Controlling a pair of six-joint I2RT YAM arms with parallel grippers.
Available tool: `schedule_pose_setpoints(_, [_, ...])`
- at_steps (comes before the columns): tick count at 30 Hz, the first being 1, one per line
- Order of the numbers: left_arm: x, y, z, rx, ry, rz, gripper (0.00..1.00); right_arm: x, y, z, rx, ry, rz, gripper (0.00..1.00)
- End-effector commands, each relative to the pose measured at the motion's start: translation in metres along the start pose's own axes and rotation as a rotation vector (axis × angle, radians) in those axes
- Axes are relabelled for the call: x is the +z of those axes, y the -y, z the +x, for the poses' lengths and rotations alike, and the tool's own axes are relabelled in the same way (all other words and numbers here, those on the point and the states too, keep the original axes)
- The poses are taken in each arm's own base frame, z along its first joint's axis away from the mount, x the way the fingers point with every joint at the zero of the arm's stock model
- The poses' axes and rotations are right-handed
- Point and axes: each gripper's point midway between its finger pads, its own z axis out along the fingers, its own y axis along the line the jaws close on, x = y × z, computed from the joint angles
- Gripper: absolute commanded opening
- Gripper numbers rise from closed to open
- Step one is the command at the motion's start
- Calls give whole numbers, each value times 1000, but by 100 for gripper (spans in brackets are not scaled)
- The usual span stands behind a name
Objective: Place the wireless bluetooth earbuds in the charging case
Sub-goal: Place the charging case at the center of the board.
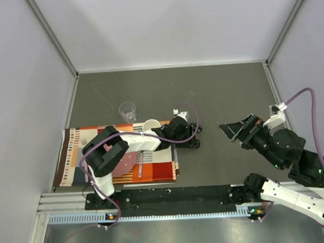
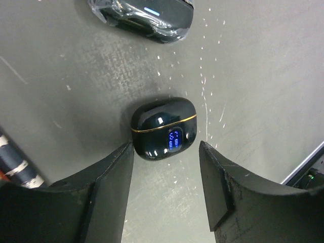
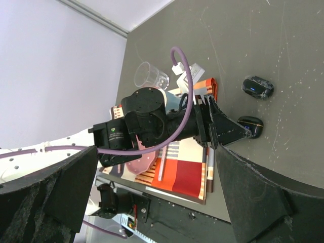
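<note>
A glossy black charging case [image 2: 164, 129] with a gold seam and a lit blue display lies shut on the grey table. My left gripper [image 2: 166, 152] stands open over it, and the case sits just beyond the fingertips with nothing between the jaws. The left finger's tip is at the case's edge. A second black case [image 2: 147, 15] in clear wrap lies farther off. From the right wrist, both cases show: the lit one [image 3: 251, 126] and the wrapped one [image 3: 258, 87]. My right gripper [image 1: 227, 130] hovers open and empty to the right. The earbuds are out of view.
A striped placemat [image 1: 153, 170] lies at the left front with a pink plate [image 1: 123, 165] and a pink utensil [image 1: 140, 166] on it. A white mug [image 1: 151, 126] and a clear glass [image 1: 127, 110] stand behind it.
</note>
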Motion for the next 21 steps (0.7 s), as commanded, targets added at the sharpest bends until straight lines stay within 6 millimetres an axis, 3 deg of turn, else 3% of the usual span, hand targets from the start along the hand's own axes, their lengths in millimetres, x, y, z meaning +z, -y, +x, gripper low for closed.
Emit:
schedule_pose_setpoints(1, [-21,14,-28,50,78,-2,60,-1,2,-3,0,18,-1,99])
schedule_pose_setpoints(10, [-49,38,-49,92,147,55,63,0,4,-2,2,20,6,99])
schedule_pose_setpoints(15, [-92,52,-77,156,290,70,64,2,9,0,-4,22,22,99])
schedule_pose_setpoints(16, [-99,53,-81,174,315,70,79,3,10,1,-7,21,26,99])
schedule_pose_setpoints(17, [-118,61,-92,183,368,94,89,3,11,1,-7,21,30,99])
schedule_pose_setpoints(18, [-125,56,-94,193,395,82,98,5,12,3,-9,19,33,99])
schedule_pose_setpoints(19, [-135,56,-98,223,427,81,99,5,14,4,-12,18,39,99])
schedule_pose_setpoints(20, [-157,63,-107,232,482,106,99,6,15,5,-14,14,43,99])
schedule_pose_setpoints(21, [-163,58,-107,243,508,94,99,8,16,7,-17,12,48,99])
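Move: The charging case, already out of the fingers' grip, lies just past the left fingertips, about 2 cm to that hand's right, 1 cm ahead and 2 cm below. The plastic-wrapped black box is some 8 cm ahead of the left hand and 4 cm to its right; the mug is about 7 cm ahead and 16 cm to its left. From the raised right hand the case is roughly 9 cm ahead, 11 cm to the left and 30 cm below. The left hand, holding nothing, backs off the charging case, easing about a centimetre to its left as it starts to rise, then climbs ever faster to some 14 cm above its start, ending about 3 cm farther left. On the way up the wrist tips the fingertips upward by about 20 degrees, and late in the climb the half-open fingers spread to fully open. ##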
